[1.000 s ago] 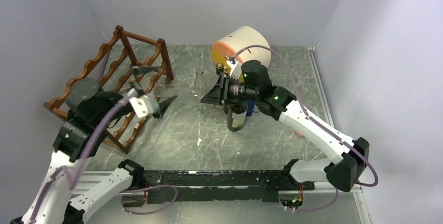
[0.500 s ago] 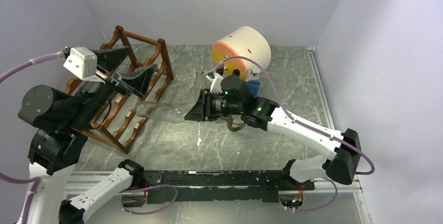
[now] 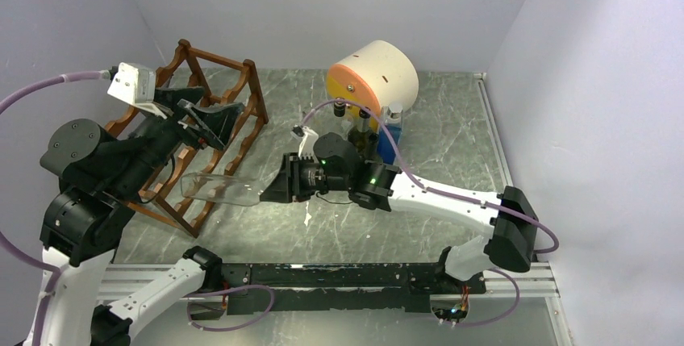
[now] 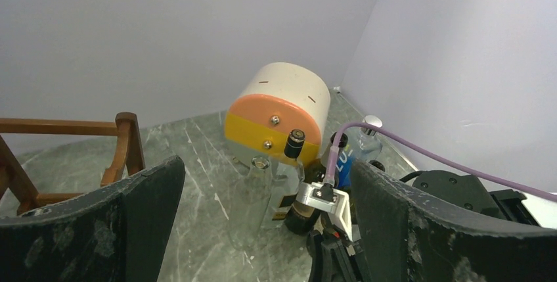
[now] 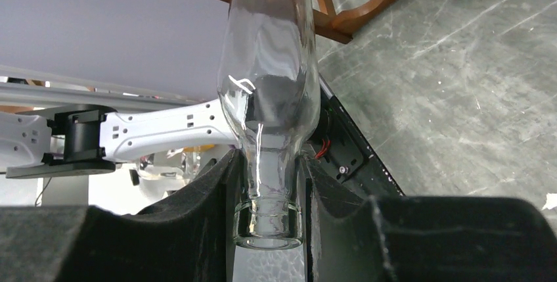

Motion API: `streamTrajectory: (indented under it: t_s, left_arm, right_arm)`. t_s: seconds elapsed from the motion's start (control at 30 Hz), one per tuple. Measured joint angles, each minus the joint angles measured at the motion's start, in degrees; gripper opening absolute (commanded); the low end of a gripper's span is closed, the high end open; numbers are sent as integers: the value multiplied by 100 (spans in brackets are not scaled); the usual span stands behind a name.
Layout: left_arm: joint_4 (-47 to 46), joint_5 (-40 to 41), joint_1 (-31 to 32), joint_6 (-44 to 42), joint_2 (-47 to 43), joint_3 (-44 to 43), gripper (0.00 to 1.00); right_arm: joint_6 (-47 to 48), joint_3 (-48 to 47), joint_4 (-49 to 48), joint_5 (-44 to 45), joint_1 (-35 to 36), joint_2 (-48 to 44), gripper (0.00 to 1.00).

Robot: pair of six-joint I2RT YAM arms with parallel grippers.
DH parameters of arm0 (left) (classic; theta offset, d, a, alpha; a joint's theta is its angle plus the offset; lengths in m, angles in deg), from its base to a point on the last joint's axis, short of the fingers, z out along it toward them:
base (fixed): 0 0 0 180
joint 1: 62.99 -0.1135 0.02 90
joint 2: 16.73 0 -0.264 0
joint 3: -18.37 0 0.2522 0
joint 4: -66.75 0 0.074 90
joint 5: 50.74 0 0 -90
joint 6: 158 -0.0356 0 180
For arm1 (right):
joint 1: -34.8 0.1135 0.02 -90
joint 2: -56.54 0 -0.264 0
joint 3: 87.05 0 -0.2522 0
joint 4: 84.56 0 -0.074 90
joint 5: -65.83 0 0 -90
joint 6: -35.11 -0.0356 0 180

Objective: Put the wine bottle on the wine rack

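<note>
A clear glass wine bottle [image 3: 219, 188] hangs level above the table, its base pointing left toward the wine rack [image 3: 228, 61]. My right gripper [image 3: 274, 187] is shut on its neck. In the right wrist view the neck [image 5: 269, 183] sits clamped between both black pads, with the bottle body [image 5: 269, 85] reaching toward the rack's wavy rails [image 5: 368, 6]. The base is close to the rack's front lower corner. My left gripper [image 3: 219, 100] is open and raised over the rack, holding nothing. From the left wrist, its fingers [image 4: 98, 223] frame the table's far side.
A cream drum with an orange face [image 3: 373, 80] lies at the back. Bottles stand in front of it [image 3: 367, 124]: a dark one, a blue one with a silver cap [image 4: 368, 134] and another clear one [image 4: 253, 196]. Walls close in on three sides.
My right arm has carried the clear bottle leftward from the bottle group toward the rack, laying it level. The left arm, already raised over the rack, rose a little higher and turned, still open.
</note>
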State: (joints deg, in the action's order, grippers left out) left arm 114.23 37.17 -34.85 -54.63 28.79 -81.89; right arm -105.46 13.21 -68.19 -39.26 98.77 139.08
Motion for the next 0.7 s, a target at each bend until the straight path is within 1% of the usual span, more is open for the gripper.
streamTrajectory:
  t_s: [0.2, 0.3, 0.47, 0.7]
  left_arm:
    - [208, 20, 0, 74, 24, -55, 99]
    - [400, 17, 0, 98, 142, -275, 99]
    - [704, -4, 0, 173, 391, -750, 99]
    - [1049, -9, 0, 365, 356, -848, 99]
  right_arm:
    - [-109, 0, -389, 46, 42, 260, 0]
    - [-197, 0, -710, 76, 92, 490, 0]
    - [-374, 0, -1534, 76, 214, 1073, 0]
    - [-719, -101, -2804, 120, 334, 2127, 0]
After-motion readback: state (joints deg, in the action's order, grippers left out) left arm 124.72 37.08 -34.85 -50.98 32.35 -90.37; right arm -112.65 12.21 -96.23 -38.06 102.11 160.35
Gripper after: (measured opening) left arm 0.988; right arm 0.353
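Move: The right hand holds the clear wine bottle by the neck, its base pointing left and a little down. The open slots at the rack's near end lie about 23 cm to that hand's left, 2 cm ahead and 13 cm below. The other clear bottle stands some 17 cm ahead and 11 cm right, the labelled dark bottle 10 cm ahead and 25 cm right. From the left hand those slots are about 23 cm left, 4 cm back and 36 cm down. Keeping its pinch on the neck, the right hand carries the bottle base-first to the left towards the rack's near end, slowly at first and then faster, about 9 cm in all, while sinking some 6 cm, most of it in the second half. As it goes, the wrist tips the finger ends and the bottle's base up by roughly 10 degrees, so that the bottle comes nearer to level above the slots. ##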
